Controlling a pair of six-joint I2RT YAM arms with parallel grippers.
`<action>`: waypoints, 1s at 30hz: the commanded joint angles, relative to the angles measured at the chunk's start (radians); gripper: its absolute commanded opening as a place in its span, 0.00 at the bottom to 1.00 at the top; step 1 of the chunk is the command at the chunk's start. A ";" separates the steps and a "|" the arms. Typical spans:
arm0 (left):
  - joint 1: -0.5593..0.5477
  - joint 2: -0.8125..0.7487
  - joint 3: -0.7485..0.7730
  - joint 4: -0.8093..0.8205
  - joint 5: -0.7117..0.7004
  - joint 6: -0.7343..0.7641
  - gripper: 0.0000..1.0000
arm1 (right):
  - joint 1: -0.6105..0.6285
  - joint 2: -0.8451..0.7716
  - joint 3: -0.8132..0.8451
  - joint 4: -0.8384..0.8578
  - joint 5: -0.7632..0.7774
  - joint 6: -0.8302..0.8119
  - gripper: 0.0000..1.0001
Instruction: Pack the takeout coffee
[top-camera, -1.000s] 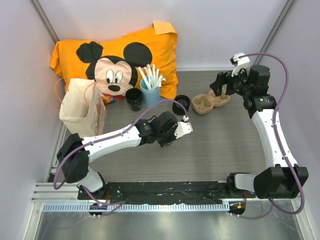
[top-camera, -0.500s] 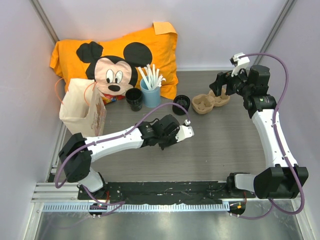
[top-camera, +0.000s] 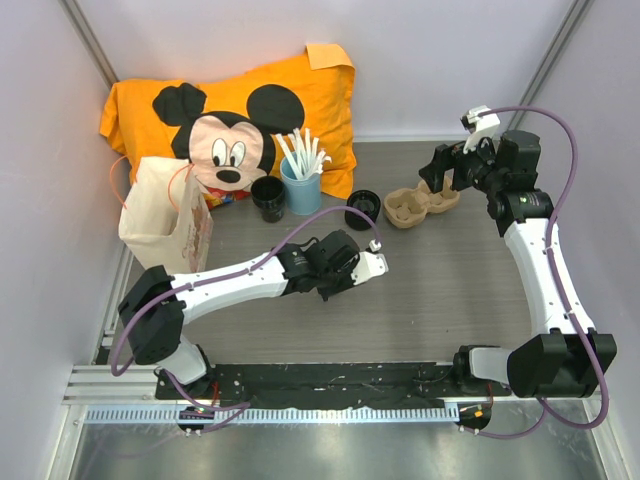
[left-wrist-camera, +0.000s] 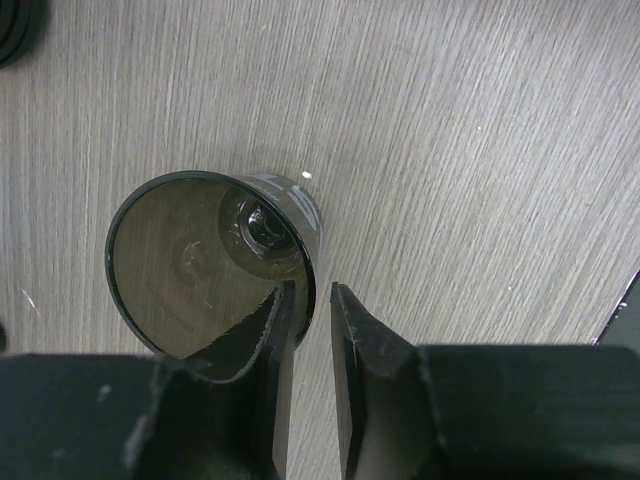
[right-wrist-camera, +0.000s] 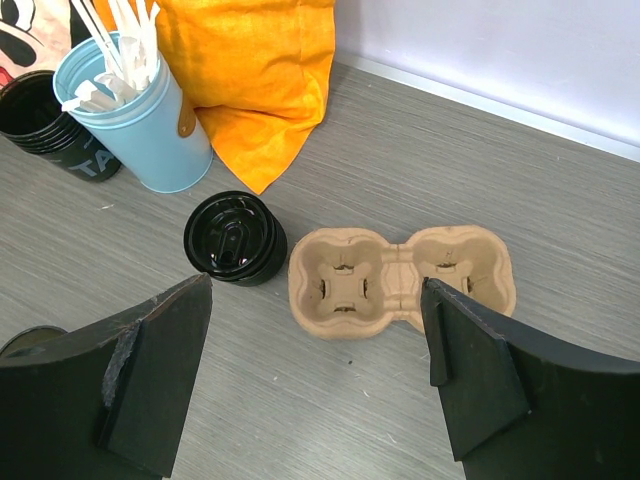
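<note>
The takeout coffee cup (left-wrist-camera: 190, 270), dark and translucent with no lid on it, stands on the wooden table. My left gripper (left-wrist-camera: 312, 290) straddles its rim, with one finger inside and the other outside. The fingers are narrowly parted, leaving a slim gap beside the cup wall. From above, the left gripper (top-camera: 345, 268) covers the cup. A black ridged lid stack (right-wrist-camera: 232, 238) sits next to a brown two-cup carrier (right-wrist-camera: 400, 278). My right gripper (right-wrist-camera: 316, 290) hovers wide open above them, holding nothing.
A blue cup of white sticks (top-camera: 301, 187) and a stack of black cups (top-camera: 268, 197) stand at the back. A paper bag (top-camera: 165, 215) stands at the left in front of an orange Mickey cushion (top-camera: 240, 110). Walls close in on three sides.
The left gripper has shifted slightly toward the near edge, and its fingers have parted a little from the cup's rim. The right arm has not moved.
</note>
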 joint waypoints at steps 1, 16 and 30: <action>-0.004 -0.011 0.004 0.023 0.010 -0.002 0.27 | -0.005 -0.036 -0.002 0.049 -0.018 0.008 0.90; 0.028 -0.108 0.092 -0.024 -0.006 0.032 0.56 | -0.005 0.028 0.011 0.035 -0.079 0.017 0.90; 0.340 -0.244 0.199 -0.069 0.082 -0.075 1.00 | 0.216 0.235 0.135 -0.033 0.102 -0.065 0.88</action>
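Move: The left fingers straddle the near rim of the clear cup, whose middle lies about 4 cm ahead, 1 cm left and 5 cm down. From that hand the black lids are some 24 cm ahead and 8 right, the straw bucket 25 ahead and 7 left. From the right hand the lids lie about 5 cm ahead, 13 left and 28 below; the cup carrier is 8 ahead, 3 right. Left hand opens, rises 14 cm forward-left off the cup; right goes left and down towards the lids. ##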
